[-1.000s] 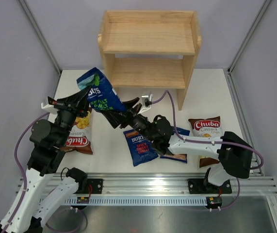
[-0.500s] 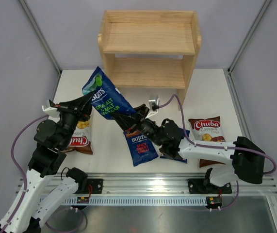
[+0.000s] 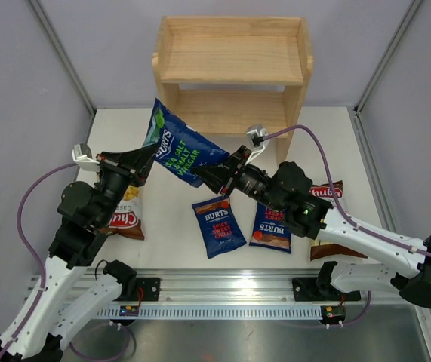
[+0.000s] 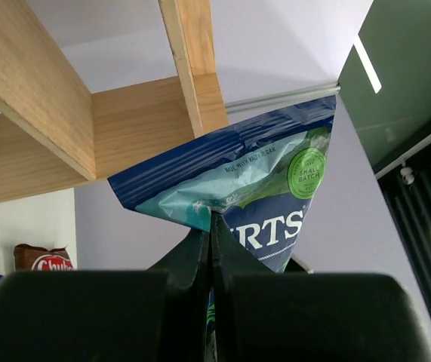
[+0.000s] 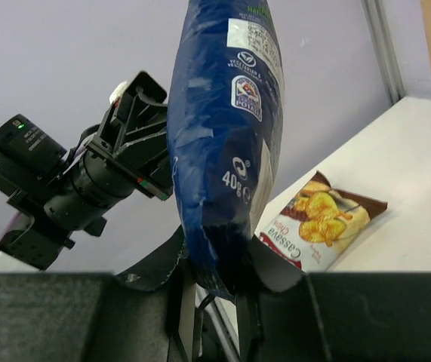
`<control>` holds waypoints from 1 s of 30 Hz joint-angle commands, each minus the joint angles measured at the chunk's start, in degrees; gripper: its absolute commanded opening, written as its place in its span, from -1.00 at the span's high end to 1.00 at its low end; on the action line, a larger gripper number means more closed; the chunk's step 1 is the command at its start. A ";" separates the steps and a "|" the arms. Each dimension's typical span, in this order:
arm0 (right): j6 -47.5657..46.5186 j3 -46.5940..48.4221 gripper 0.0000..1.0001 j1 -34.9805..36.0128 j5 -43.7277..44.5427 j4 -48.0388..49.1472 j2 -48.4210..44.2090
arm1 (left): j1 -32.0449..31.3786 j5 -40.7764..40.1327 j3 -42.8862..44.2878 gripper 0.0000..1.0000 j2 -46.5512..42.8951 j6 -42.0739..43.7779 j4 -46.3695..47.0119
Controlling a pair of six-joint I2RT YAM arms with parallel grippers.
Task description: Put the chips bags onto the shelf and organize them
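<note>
A dark blue BURTS bag (image 3: 181, 146) hangs in the air in front of the wooden shelf (image 3: 234, 72), level with its lower tier. My left gripper (image 3: 152, 153) is shut on the bag's left edge, and in the left wrist view (image 4: 212, 220) the jaws pinch the bag (image 4: 275, 181). My right gripper (image 3: 209, 175) is shut on its bottom end, which shows between the jaws in the right wrist view (image 5: 226, 275). Two more BURTS bags (image 3: 217, 226) (image 3: 270, 225) lie flat on the table. One Chuba bag (image 3: 121, 216) lies at the left and another (image 3: 322, 191) at the right, each partly hidden by an arm.
The shelf's two tiers hold nothing. Its right side panel (image 3: 294, 113) stands close to the right arm's wrist. Grey walls and metal frame posts bound the table (image 3: 170, 226). The left arm's wrist (image 5: 87, 181) shows behind the held bag in the right wrist view.
Both grippers carried the blue bag to the right, and it tilted flatter. The right arm moved to the right, uncovering the second BURTS bag on the table.
</note>
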 commanded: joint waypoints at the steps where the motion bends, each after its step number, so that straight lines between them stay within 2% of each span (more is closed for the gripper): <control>1: 3.22 3.01 1.00 -2.66 -5.84 -10.84 -5.71 | 0.96 -3.12 1.01 1.00 -0.66 7.65 10.64; 3: 4.28 3.44 1.00 -3.90 -8.47 -12.87 -7.82 | 0.96 -2.69 -0.57 1.00 -1.80 10.37 13.79; 9: 4.81 7.14 1.00 -5.31 -11.91 -20.26 -8.80 | 0.96 -4.78 -4.70 1.00 -5.93 15.82 15.66; 11: 5.43 6.96 1.00 -5.75 -11.48 -20.96 -9.59 | 0.96 -8.02 -3.92 0.97 -7.25 17.40 13.30; 15: 6.04 7.40 1.00 -6.71 -9.89 -24.65 -12.22 | 0.96 -16.88 1.09 0.92 -8.93 21.09 -0.30; 17: 6.13 7.84 1.00 -7.16 -9.45 -25.97 -12.75 | 0.96 -20.41 4.06 0.78 -9.10 24.07 -3.40; 20: 6.22 9.24 1.00 -7.60 -8.14 -28.61 -13.19 | 0.96 -22.36 6.36 0.78 -8.23 27.76 -7.54; 25: 7.71 16.18 1.00 -11.62 -6.72 -35.20 -10.83 | 0.96 -20.18 10.75 0.61 -3.49 35.06 -14.04; 30: 14.54 25.75 1.00 -19.36 -6.73 -38.89 -6.34 | 0.96 -9.82 15.77 0.49 3.19 48.85 -24.59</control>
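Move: The right hand already grips the green-and-navy salt-and-vinegar bag by its bottom end. The shelf's top board lies about 36 cm ahead of this hand, 7 cm to its right and 7 cm below. The navy-red bag lies 7 cm ahead, 4 cm right and some 40 cm down on the table. The left hand pinches the salt-and-vinegar bag's edge, the bag's middle about 5 cm to its right, level in reach and height. Rightward first, the right hand draws the salt-and-vinegar bag some 10 cm across in front of the shelf, then also lifts about 6 cm, keeping its pinch. The left hand, shut on the bag's edge at first, backs off about 3 cm, opens partway to let go and swings left about 8 cm away from the bag, rolling its left side up some 35 degrees. ##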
